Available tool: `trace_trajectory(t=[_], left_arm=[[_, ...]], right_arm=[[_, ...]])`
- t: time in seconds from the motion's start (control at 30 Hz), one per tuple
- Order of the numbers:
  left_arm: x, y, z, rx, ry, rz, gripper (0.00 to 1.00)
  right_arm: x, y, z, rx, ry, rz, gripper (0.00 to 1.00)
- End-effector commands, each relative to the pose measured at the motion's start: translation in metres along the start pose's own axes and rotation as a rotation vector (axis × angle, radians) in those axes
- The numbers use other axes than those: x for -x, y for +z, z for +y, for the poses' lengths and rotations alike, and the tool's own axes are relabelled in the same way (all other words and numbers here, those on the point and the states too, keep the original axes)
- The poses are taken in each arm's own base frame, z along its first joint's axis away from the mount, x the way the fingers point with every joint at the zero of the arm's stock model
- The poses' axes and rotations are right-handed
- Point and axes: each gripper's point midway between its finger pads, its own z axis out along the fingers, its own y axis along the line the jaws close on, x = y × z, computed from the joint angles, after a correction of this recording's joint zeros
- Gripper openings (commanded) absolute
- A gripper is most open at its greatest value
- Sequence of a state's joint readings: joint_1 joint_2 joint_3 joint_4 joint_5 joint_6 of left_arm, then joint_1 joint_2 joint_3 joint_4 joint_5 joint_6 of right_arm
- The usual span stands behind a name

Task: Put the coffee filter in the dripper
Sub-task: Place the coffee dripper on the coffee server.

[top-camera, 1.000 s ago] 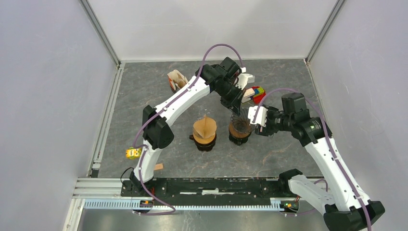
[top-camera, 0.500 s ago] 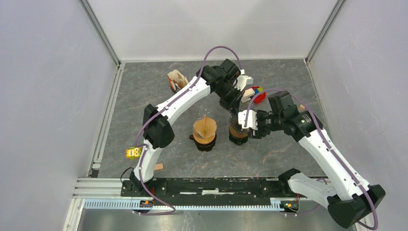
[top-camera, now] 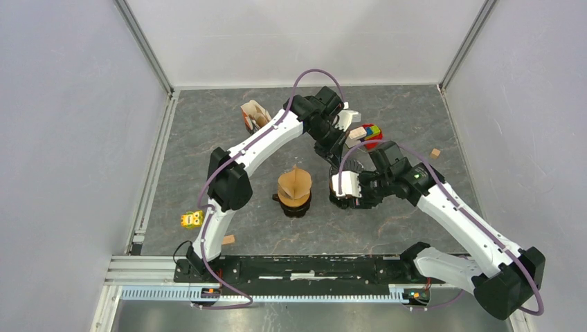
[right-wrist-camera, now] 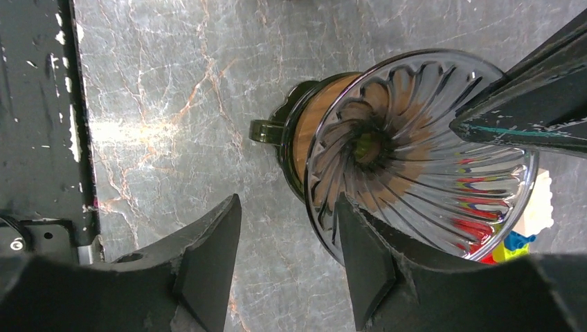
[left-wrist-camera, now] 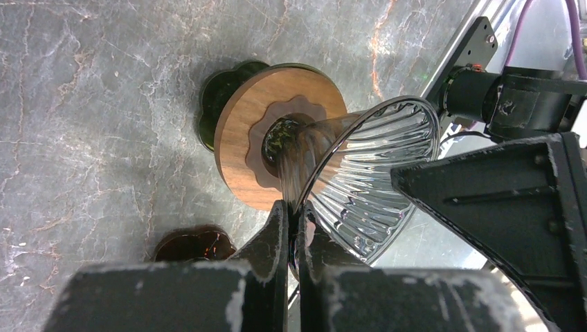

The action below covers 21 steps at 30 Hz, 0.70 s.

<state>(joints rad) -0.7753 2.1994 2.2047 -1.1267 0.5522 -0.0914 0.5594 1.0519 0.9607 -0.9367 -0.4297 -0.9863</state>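
A clear ribbed glass dripper [left-wrist-camera: 374, 173] is held tilted over a dark base with a wooden collar [left-wrist-camera: 239, 152], right of centre. My left gripper [left-wrist-camera: 294, 232] is shut on its glass rim from the far side, seen from above as the left gripper [top-camera: 337, 153]. Coming from the right, my right gripper [right-wrist-camera: 287, 259] is open at the dripper [right-wrist-camera: 415, 149]; one finger [right-wrist-camera: 363, 259] lies against the rim and the other stands over bare table. A tan coffee filter [top-camera: 295, 182] stands as a cone in a second dark dripper to the left.
A stand of pale filters [top-camera: 254, 115] sits at the back left. Behind the right arm is a coloured toy [top-camera: 372, 131], with a small wooden block [top-camera: 435, 153] further right. Near the front left lie a yellow toy [top-camera: 192, 219] and a wood chip [top-camera: 228, 240].
My right arm has swung left, bringing its gripper up against the glass dripper, with its jaws slightly narrower. The left gripper has kept its hold on the rim.
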Motion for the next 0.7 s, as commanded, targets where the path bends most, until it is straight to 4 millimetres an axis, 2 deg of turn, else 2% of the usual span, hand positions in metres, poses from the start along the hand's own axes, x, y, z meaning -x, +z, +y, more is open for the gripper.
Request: trace_trajectory(t=[0.0,0.2,0.67], left_arm=[[0.004,0.001,-0.01,-0.06,-0.032,-0.012,0.02],[0.001,0.006,-0.011,-0.081,-0.048,0.001,0.02],[-0.005,0.012,-0.007,-0.081,-0.062,0.021,0.02]], right_arm=[[-0.005,0.007,-0.011,-0.049,-0.013,0.028,0.58],[-0.006,0.011,-0.015,-0.049,-0.017,0.042,0.5],[-0.019,0.026,-0.005,-0.015,-0.001,0.063,0.3]])
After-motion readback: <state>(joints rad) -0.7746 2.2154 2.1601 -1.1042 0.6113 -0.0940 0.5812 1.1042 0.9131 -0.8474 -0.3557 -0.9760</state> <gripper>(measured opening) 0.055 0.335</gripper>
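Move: The left hand already grips the tilted glass dripper by its far-left rim; the wooden collar on the green coffee server lies about 4 cm back, 2 cm right and 7 cm below that hand. The filter-filled dripper stands some 14 cm to the left of the collar, and the toy blocks about 18 cm beyond and 6 cm right of it. The glass dripper's middle is about 5 cm ahead of the right hand, 3 cm left and 2 cm lower. Down and slightly forward, about 2.5 cm in all, the right hand eases onto the dripper's near rim, one finger inside the glass and one outside, closing from wide to about a third open. The left hand keeps its grip and sinks some 1.5 cm while drawing back about 1 cm, bringing the spout down towards the collar hole. ##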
